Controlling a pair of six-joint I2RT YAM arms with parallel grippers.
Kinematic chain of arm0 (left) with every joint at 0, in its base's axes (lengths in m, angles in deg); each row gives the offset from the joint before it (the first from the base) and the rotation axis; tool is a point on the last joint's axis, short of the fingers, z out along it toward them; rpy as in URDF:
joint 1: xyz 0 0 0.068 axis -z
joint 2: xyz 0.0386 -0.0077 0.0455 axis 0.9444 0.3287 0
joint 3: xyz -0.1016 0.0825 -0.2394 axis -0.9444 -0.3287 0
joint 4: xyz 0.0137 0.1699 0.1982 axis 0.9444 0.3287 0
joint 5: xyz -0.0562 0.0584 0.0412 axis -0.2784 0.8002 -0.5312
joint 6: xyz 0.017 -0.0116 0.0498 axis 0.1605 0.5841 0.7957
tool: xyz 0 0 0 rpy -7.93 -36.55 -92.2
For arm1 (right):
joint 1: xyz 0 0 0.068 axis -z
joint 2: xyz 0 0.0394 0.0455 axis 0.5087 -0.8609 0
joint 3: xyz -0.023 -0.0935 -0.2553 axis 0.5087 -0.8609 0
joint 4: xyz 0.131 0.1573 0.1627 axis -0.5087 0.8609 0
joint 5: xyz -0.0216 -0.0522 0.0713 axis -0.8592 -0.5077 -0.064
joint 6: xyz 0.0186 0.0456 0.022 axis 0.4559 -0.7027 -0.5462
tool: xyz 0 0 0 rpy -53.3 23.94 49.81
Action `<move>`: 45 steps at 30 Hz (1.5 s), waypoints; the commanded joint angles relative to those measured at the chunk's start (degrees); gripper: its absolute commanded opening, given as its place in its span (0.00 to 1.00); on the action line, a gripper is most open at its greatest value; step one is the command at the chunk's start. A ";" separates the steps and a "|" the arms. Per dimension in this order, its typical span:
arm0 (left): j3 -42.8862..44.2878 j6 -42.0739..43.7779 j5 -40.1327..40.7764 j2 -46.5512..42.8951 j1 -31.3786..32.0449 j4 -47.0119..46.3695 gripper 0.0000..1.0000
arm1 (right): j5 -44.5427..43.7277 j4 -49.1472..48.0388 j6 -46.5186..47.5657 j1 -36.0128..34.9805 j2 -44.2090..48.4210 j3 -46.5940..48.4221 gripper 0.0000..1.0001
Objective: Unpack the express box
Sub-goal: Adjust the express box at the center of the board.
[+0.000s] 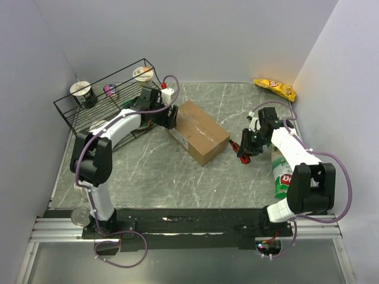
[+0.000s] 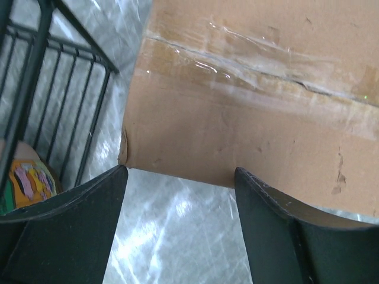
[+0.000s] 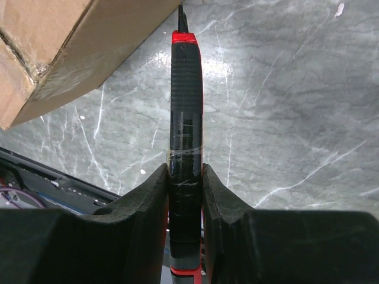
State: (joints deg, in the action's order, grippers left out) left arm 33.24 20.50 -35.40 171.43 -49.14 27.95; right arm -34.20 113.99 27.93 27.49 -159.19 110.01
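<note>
The express box, a brown carton with its top seam taped shut, lies slantwise in the middle of the table. My left gripper is at its left end, open. In the left wrist view the box fills the upper part, and the left gripper has its fingertips at the box's near edge with only table between them. My right gripper is to the right of the box, shut on a red and black utility knife. The knife's blade tip points toward the box corner and does not touch it.
A black wire rack with cups stands at the back left, close behind the left gripper. A yellow snack bag lies at the back right. Under the right arm lies a green packet. A tin can sits by the left base.
</note>
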 commanded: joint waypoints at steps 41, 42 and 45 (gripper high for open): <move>-5.34 -6.81 -19.05 -2.55 -0.84 -0.44 0.79 | 0.77 -3.83 -3.80 -3.32 -7.96 14.47 0.00; -6.66 -6.38 -18.97 -5.35 -0.84 0.27 0.79 | 1.03 -3.92 -3.71 -3.58 -9.01 17.10 0.00; -11.84 -3.49 -17.48 -10.10 -0.93 3.68 0.80 | 1.03 -3.92 -3.97 -4.90 -12.97 21.85 0.00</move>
State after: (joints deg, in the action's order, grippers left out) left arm 25.94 16.44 -48.71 168.50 -51.59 24.39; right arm -37.09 114.07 25.22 25.41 -168.92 123.92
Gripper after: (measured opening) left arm 0.798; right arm 0.315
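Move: The left hand is open at the express box's near-left corner, fingers astride it; the box's middle lies about 9 cm to its right, 2 cm back and 5 cm below. The wire rack's middle is some 18 cm left and 7 cm ahead of that hand. From the right hand, holding the red knife, the box's middle lies roughly 8 cm ahead, 13 cm left and 4 cm below; the green bag is about 12 cm right, 6 cm back and 6 cm lower. Forward about 4 cm along the express box's left end, then some 3 cm right, the left hand then pulls back quickly by about 7 cm with its wrist rolling some 10 degrees, its fingers still open astride the corner and dragging that end backward. The right hand nearly waits, then pushes forward 6 cm, rising slightly, the held knife against the box's right corner. ##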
